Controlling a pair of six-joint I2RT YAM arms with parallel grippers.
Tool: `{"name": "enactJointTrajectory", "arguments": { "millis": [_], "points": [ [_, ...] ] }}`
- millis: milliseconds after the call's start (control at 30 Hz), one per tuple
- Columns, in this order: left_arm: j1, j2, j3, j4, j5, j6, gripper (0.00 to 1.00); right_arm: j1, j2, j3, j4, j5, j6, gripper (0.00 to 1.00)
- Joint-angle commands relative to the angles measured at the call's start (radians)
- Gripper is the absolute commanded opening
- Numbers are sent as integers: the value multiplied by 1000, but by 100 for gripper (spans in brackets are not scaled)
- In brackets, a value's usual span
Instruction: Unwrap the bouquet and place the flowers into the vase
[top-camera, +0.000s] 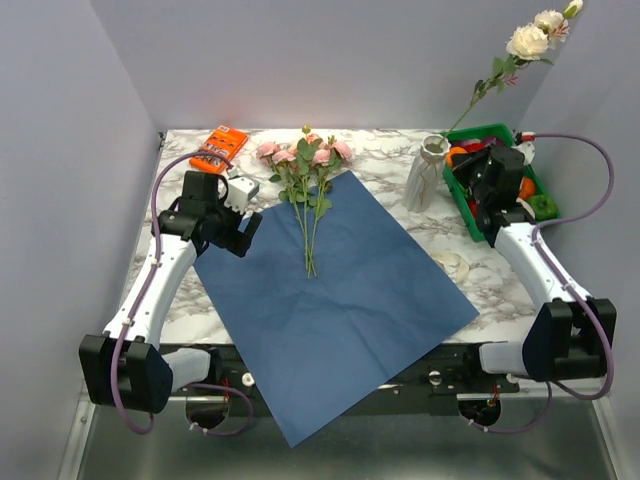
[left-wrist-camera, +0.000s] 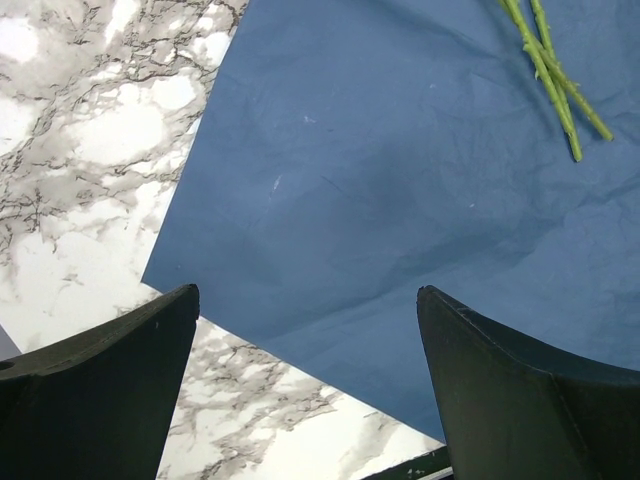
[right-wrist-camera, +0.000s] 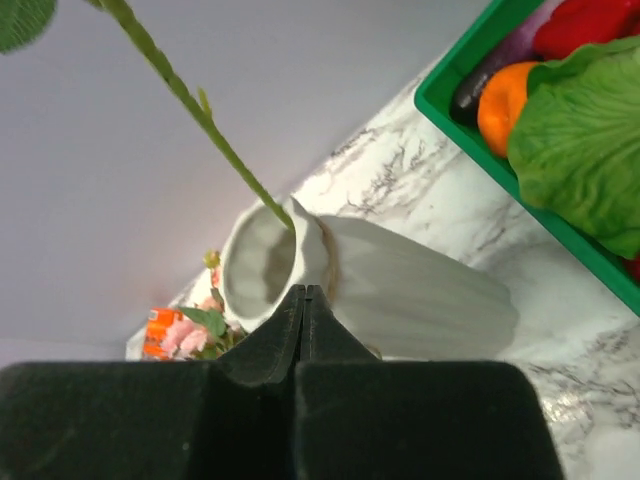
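Observation:
The blue paper (top-camera: 340, 290) lies unwrapped and flat on the marble table. Several pink flowers (top-camera: 305, 160) lie on its far edge, their stems (left-wrist-camera: 555, 80) pointing toward me. The whitish vase (top-camera: 425, 175) stands to the right of the paper and holds one long stem with cream blooms (top-camera: 530, 40). My left gripper (top-camera: 243, 232) hovers open over the paper's left edge (left-wrist-camera: 400, 180), nothing between its fingers (left-wrist-camera: 120, 380). My right gripper (right-wrist-camera: 305, 290) is shut on nothing, its tips just in front of the vase's rim (right-wrist-camera: 290, 255); whether they touch it I cannot tell.
A green tray (top-camera: 465, 205) of toy vegetables sits right of the vase, under my right arm. An orange packet (top-camera: 220, 147) lies at the far left. A cream ribbon (top-camera: 452, 265) lies on the table near the paper's right corner. The paper overhangs the near edge.

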Motion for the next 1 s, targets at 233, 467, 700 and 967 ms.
{"name": "enactJointTrajectory", "arguments": {
  "millis": [233, 467, 700, 967],
  "points": [
    [6, 3, 71, -25, 43, -48, 99, 467, 58, 224, -283, 119, -298, 46],
    [18, 4, 101, -51, 67, -73, 99, 586, 583, 823, -852, 202, -249, 57],
    [22, -23, 98, -57, 58, -47, 99, 623, 910, 1160, -1147, 242, -196, 58],
    [24, -28, 103, -56, 90, -56, 99, 629, 990, 1207, -1182, 191, -157, 53]
  ]
}}
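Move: The pink flowers lie bunched on the spread blue wrapping, their middle some 34 cm to the right hand's left, about 3 cm farther out and 25 cm below. The vase, with the white flowers already in its mouth, stands roughly 9 cm left and 3 cm ahead, its middle 15 cm lower; the vegetable crate is about 10 cm right, 7 cm ahead and 23 cm down. From the left hand, the pink flowers are around 18 cm ahead, 14 cm right and 15 cm below. To the remaining pink flowers the empty right hand swings about 27 cm left, first easing back a little and rising to clear the vase, then dropping steeply some 20 cm. Its shut fingers open to a bit over half and tip from pointing forward to pointing down, stopping above and just right of the stems without touching. The open left hand rises about 2.5 cm. ##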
